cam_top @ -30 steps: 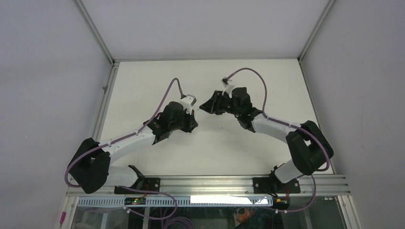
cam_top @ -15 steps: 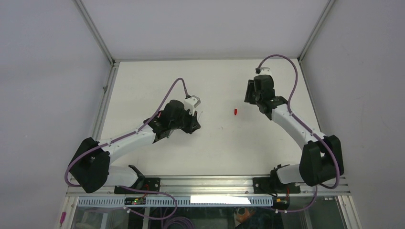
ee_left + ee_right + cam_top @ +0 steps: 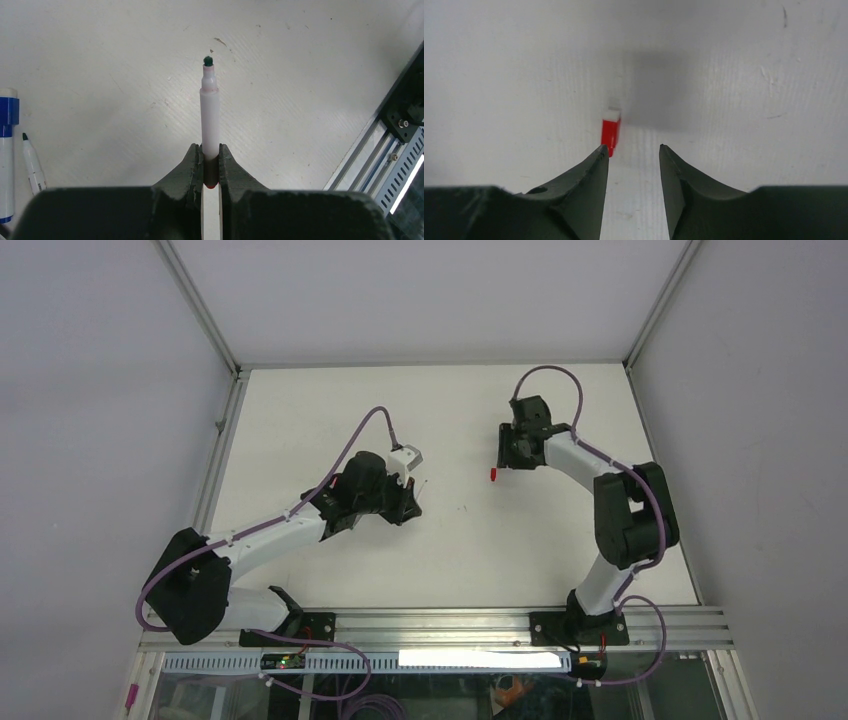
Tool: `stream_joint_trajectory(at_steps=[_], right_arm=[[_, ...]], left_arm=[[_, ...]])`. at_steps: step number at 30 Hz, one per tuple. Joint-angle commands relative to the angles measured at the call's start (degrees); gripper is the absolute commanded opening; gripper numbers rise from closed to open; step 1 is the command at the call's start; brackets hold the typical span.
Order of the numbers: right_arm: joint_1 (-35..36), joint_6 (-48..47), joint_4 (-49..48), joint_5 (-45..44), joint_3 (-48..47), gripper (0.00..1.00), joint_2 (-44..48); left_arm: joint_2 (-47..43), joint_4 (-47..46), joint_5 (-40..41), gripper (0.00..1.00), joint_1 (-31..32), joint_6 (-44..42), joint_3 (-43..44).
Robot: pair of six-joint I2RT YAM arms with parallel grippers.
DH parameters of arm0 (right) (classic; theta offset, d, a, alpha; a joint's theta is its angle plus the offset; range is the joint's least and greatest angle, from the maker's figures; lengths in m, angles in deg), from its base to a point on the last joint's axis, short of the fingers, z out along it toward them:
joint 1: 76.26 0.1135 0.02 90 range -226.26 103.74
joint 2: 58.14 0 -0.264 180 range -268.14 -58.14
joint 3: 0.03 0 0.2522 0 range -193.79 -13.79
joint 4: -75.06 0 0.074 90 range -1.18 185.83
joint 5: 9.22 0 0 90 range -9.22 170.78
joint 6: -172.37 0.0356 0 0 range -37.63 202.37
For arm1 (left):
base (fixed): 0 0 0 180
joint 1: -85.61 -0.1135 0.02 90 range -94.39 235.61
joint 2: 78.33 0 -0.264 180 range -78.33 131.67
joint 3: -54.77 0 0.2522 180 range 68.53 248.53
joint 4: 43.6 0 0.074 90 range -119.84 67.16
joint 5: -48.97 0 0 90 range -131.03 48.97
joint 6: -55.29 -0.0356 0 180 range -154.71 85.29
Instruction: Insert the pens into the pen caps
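My left gripper [image 3: 210, 150] is shut on the lower end of a white pen [image 3: 210, 110]. The pen points away from the wrist over the table, its dark green tip bare. In the top view this gripper [image 3: 405, 500] sits left of the table's middle. A red pen cap [image 3: 610, 132] lies on the table just beyond the left fingertip of my right gripper [image 3: 634, 147], which is open and holds nothing. From above, the cap [image 3: 493, 473] lies just below and left of that gripper [image 3: 505, 458].
In the left wrist view, a white pen wearing a blue cap [image 3: 7, 150] and a thin uncapped white pen [image 3: 33, 167] lie at the left edge. The aluminium rail [image 3: 395, 145] runs along the table's near edge.
The right arm swung away from the left gripper to the far right, leaving the red cap lying on the table, then came back beside it. The left arm has barely moved.
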Motion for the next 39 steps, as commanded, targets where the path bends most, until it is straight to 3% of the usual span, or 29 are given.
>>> stream_joint_trajectory(at_steps=[1, 13, 22, 25, 29, 39], right_arm=[[2.6, -0.4, -2.8, 2.8, -5.3, 0.45, -2.1], [5.2, 1.3, 0.1, -6.3, -9.2, 0.45, -8.8], [6.0, 1.5, 0.2, -6.6, -10.5, 0.45, -10.7], [6.5, 1.6, 0.4, -6.6, -10.7, 0.43, -11.2], [6.9, 1.7, 1.0, -6.4, -10.8, 0.30, -11.7], [7.4, 2.0, 2.3, -7.4, -10.6, 0.24, -12.7]], left_arm=[[0.1, -3.3, -2.5, 0.00, 0.5, -0.2, -0.7], [0.9, -3.4, -2.9, 0.00, 0.5, -0.9, -1.4], [1.3, -3.1, -3.1, 0.00, 0.5, -1.3, -1.4], [1.3, -3.0, -3.0, 0.00, 0.5, -1.3, -1.6], [1.5, -3.0, -3.2, 0.00, 0.5, -1.3, -1.6], [1.4, -3.0, -3.7, 0.00, 0.5, -1.1, -2.0]])
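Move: To the right hand's left by about 4 cm, roughly 1 cm ahead and 3 cm below, the red cap lies alone on the table, its whitish end pointing forward. The pen already held by the left hand is the nearest other thing, around 18 cm to the right hand's left, 8 cm back and 5 cm higher. From the left hand, the red cap is some 15 cm to the right, 12 cm ahead and 8 cm lower. Swinging left about 4 cm and slightly forward, the half-open right hand comes over the red cap, then sinks some 3 cm around it. After a small shift left, the fingers close from the sides and pinch the cap near its whitish end. The left hand keeps its grip on the pen, easing down about 1.5 cm and a touch back. ##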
